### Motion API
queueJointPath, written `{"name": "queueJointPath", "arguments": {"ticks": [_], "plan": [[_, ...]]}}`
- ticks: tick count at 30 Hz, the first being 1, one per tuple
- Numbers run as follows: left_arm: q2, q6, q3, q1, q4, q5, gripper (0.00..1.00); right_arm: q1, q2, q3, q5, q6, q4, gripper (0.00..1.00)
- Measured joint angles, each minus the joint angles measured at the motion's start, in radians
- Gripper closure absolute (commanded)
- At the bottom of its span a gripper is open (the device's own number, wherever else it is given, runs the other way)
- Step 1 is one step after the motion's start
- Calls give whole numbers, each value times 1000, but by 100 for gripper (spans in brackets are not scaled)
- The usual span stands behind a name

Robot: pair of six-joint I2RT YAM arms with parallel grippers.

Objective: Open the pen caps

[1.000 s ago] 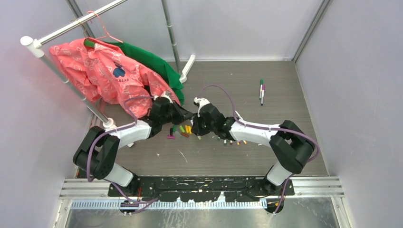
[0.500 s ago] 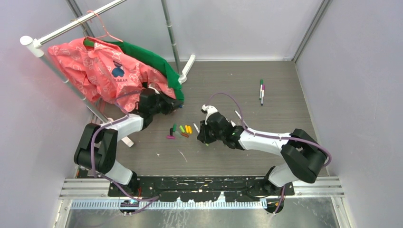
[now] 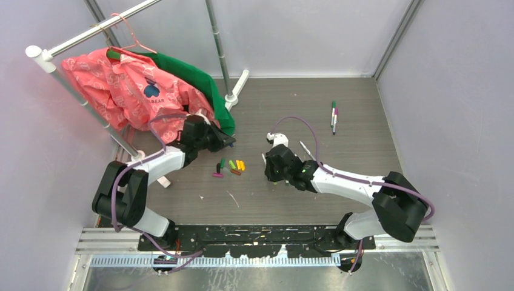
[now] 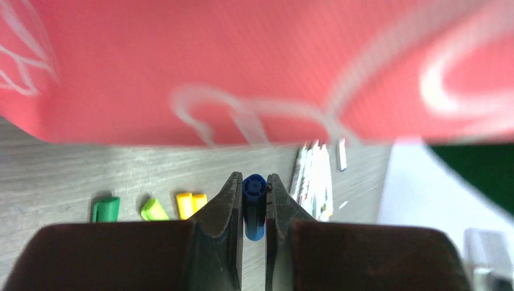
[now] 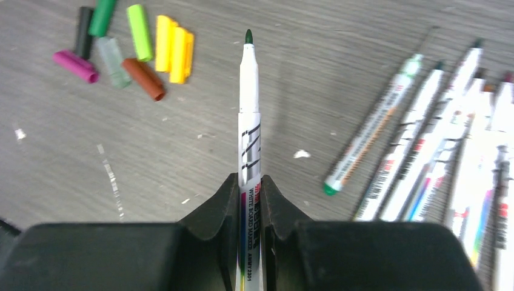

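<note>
My left gripper [image 4: 255,182] is shut on a blue pen cap [image 4: 254,206], held just above the table under the pink shirt. My right gripper [image 5: 249,182] is shut on the barrel of a white marker pen [image 5: 248,121] whose dark tip is bare. In the top view the left gripper [image 3: 222,140] and right gripper [image 3: 270,165] stand apart, with a small pile of loose pen caps [image 3: 230,167] between them. That pile holds magenta [image 5: 76,65], dark, green [image 5: 102,16], lime, yellow [image 5: 165,42] and brown caps. Several uncapped pens [image 5: 424,151] lie to the right.
A pink shirt [image 3: 130,91] and a green garment [image 3: 200,85] hang from a rack at the back left, brushing my left wrist. The rack's white foot [image 3: 233,96] stands behind the caps. Two capped pens [image 3: 334,115] lie at the back right.
The two grippers were close together over the caps; they have drawn apart. The left went back-left with the blue cap, the right went right with the bare pen.
</note>
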Motion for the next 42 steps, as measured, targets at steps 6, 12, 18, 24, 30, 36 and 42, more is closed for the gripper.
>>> {"name": "queueJointPath", "arguments": {"ticks": [6, 12, 18, 24, 30, 36, 42], "plan": [[-42, 161, 54, -135, -239, -132, 100, 0, 1, 29, 172, 2, -97, 99], [-42, 243, 76, -204, -373, -249, 100, 0, 24, 64, 287, 21, -155, 99], [-16, 287, 92, -237, -461, -331, 93, -1, 105, 106, 351, 45, -198, 99], [20, 310, 101, -264, -502, -376, 82, -10, 138, 113, 378, 58, -222, 99], [29, 316, 101, -271, -518, -398, 67, -21, 146, 113, 389, 70, -222, 97], [30, 315, 101, -272, -521, -409, 62, -34, 170, 113, 389, 75, -220, 93], [29, 313, 101, -277, -521, -418, 61, -46, 176, 113, 388, 77, -210, 85]]}}
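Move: The left hand holds the blue cap; its spot in the cap pile lies about 7 cm back, level sideways and some 11 cm below. From that hand, the lime cap is about 5 cm back, the yellow caps 6 back and 3 right, the brown cap 9 back. The right hand holds a bare pen; the row of uncapped pens is centred about 5 cm ahead, 10 right and 7 below it, with the stray blue-ended pen some 11 ahead and 15 right. Back and down, about 7 cm each way, the left hand carries the blue cap to the gap between the lime and brown caps, turning some 40 degrees to point more steeply down, then opens and lets go. Meanwhile the right hand keeps its pinch on the pen and swings it right some 7 cm, a little forward and lower, over the pen row, turning clockwise. ##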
